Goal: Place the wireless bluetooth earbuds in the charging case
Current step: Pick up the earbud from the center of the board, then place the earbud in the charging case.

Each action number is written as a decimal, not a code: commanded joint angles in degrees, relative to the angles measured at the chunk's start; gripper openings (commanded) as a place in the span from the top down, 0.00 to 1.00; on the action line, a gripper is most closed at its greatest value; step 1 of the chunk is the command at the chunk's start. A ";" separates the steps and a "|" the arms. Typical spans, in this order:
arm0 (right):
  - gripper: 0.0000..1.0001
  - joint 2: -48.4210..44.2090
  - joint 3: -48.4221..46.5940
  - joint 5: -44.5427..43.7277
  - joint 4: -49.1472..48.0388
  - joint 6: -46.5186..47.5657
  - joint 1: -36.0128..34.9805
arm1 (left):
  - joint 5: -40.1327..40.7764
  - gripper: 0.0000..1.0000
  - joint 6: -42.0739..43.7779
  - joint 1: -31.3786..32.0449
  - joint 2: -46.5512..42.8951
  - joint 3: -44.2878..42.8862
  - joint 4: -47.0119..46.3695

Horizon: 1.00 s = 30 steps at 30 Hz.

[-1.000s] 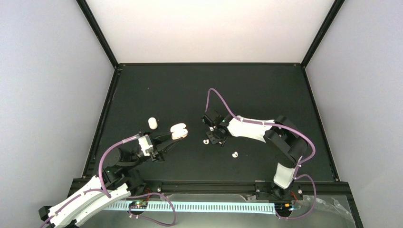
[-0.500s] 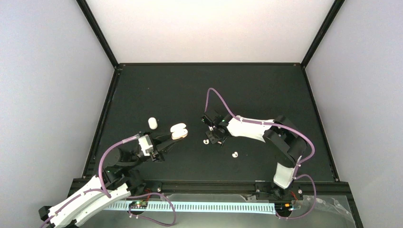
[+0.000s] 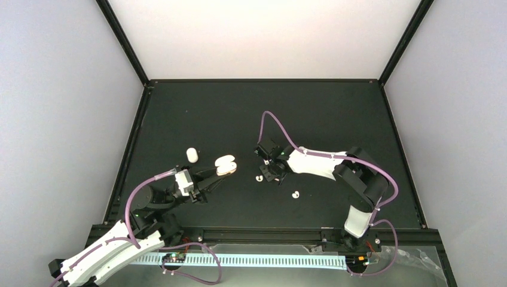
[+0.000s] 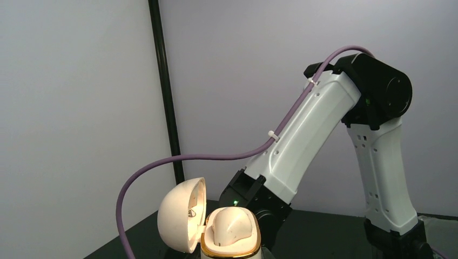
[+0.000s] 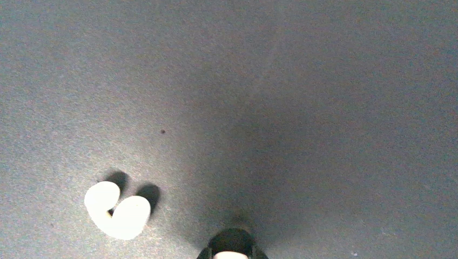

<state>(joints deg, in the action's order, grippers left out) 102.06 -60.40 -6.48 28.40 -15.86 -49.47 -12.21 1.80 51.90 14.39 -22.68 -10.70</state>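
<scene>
The cream charging case [image 3: 225,165] hangs just above the mat with my left gripper [image 3: 216,172] shut on it. In the left wrist view the charging case [image 4: 231,244] stands open, its lid [image 4: 178,216] swung left and a rounded cream shape in the gold-rimmed base; the fingers are hidden there. My right gripper [image 3: 271,173] points down at the mat. Its dark fingertips [image 5: 229,251] stand close together with a small white piece between them. One curled earbud [image 5: 118,210] lies just to its left, the same earbud [image 3: 259,177] in the top view. Another earbud [image 3: 295,194] lies nearer the front.
A second small white case [image 3: 192,155], closed, lies on the black mat left of the held case. The right arm [image 4: 318,129] rises behind the open case. A black frame rail [image 3: 263,229] edges the mat at the front.
The right gripper's jaws have drawn together while staying over the same spot near the curled earbud. The left arm and the case have barely moved.
</scene>
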 commanded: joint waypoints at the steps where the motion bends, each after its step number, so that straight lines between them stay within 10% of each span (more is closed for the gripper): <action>1: 0.91 -2.69 1.77 -2.27 -1.01 -1.30 0.09 | -0.71 0.98 -0.13 0.38 0.37 -1.58 -0.19; 18: 0.93 -29.80 6.89 12.73 -14.62 -10.42 7.07 | -0.32 0.98 -1.77 0.40 2.30 -1.49 -4.24; 30: 0.91 -52.42 5.66 28.13 -25.96 -11.45 7.22 | -6.23 0.98 -5.01 0.47 16.79 0.80 -32.38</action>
<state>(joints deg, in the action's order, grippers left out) 53.56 -54.00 14.13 7.51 -26.55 -42.37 -14.94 -1.85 51.90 26.65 -21.85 -28.82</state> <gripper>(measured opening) 0.108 0.200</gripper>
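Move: Up at the left hand's fingertips is the open charging case, its middle about 2 cm to the right of that hand's pads and 1 cm ahead. From the right hand, which is down at the board with its fingers already shut on an earbud, the case lies roughly 14 cm back, 14 cm to the left and 34 cm up. A loose earbud lies about 6 cm to the right hand's left, level with it; another some 7 cm right and 6 cm back. Lifting the pinched earbud off the board, the right hand rises about 33 cm, slowly then fast, ending a few centimetres further back, while its wrist swings the downward fingers some 60 degrees up to point left towards the case; they keep their grip. Late on, the left hand, still holding the open case, eases about 3 cm to the right and slightly up to meet it. ##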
